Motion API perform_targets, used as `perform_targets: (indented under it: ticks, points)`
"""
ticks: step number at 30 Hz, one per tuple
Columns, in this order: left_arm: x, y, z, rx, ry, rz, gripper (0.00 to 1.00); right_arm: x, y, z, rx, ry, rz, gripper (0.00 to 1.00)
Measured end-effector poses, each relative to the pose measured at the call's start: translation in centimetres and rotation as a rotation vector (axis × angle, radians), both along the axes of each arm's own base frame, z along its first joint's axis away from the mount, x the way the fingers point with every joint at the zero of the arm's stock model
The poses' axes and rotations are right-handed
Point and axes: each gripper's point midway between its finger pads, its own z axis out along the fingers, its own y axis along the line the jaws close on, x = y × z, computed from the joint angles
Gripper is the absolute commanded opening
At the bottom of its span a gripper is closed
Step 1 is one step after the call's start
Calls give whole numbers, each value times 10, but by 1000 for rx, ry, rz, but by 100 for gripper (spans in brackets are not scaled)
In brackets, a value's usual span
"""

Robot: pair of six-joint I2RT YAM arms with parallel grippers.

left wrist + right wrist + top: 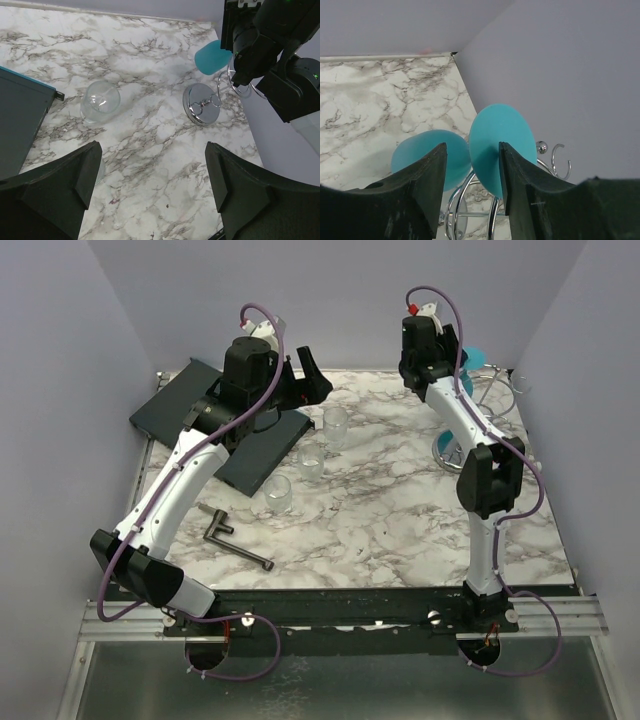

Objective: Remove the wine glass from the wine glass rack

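The wine glass (512,132) is turquoise and hangs tilted on the wine glass rack (462,200), a chrome wire stand at the back right near the wall. Its bowl (417,152) shows behind my right gripper's left finger. Its round foot sits between and behind the fingers. My right gripper (472,147) straddles the glass with its jaws apart and a gap on the left side. From above, the glass (476,356) shows beside that wrist, over the rack's round base (446,448). My left gripper (150,185) hangs wide open and empty over the marble, left of the base (201,103).
Three clear glasses (336,425) (310,462) (277,493) stand left of centre, one (100,101) near my left gripper. A dark board (185,405) lies at the back left. A black tool (235,538) lies nearer the front. The right wall runs close beside the rack.
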Motion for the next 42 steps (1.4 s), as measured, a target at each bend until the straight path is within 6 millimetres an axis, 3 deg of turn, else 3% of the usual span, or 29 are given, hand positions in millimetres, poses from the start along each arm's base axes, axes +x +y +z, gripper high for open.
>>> perform_targets:
  ticks: [5, 11, 23, 42]
  points:
    - [0, 0, -4, 2, 8, -3, 92, 1, -5, 1, -17, -8, -14, 46]
    - [0, 0, -3, -2, 8, -8, 92, 0, -9, 1, -55, -7, -25, 31]
    - [1, 0, -5, -7, 5, -13, 92, -4, -17, 29, -107, -71, -54, 13]
    - [-1, 6, 0, -20, -4, -7, 92, -4, -24, 69, -220, -166, -97, 6]
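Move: The right hand is half open at the teal wine glass's foot, which lies about 1 cm ahead, 3 cm right and 2 cm below it. The bowl hangs some 5 cm ahead, about level sideways, and 9 cm down; the rack's empty hooks are around 10 cm right, 1 cm back and 4 cm below. From the left hand that foot is about 18 cm ahead, 27 cm right and 11 cm lower. Up and a little to its right goes the right hand: it first edges right beside the teal glass's foot, then climbs away about 7 cm, ending some 2.5 cm farther right. The fingers close from half open to nearly shut on nothing, while the wrist tips the fingertips up and rolls its left side down, turning some 15 degrees in all. ##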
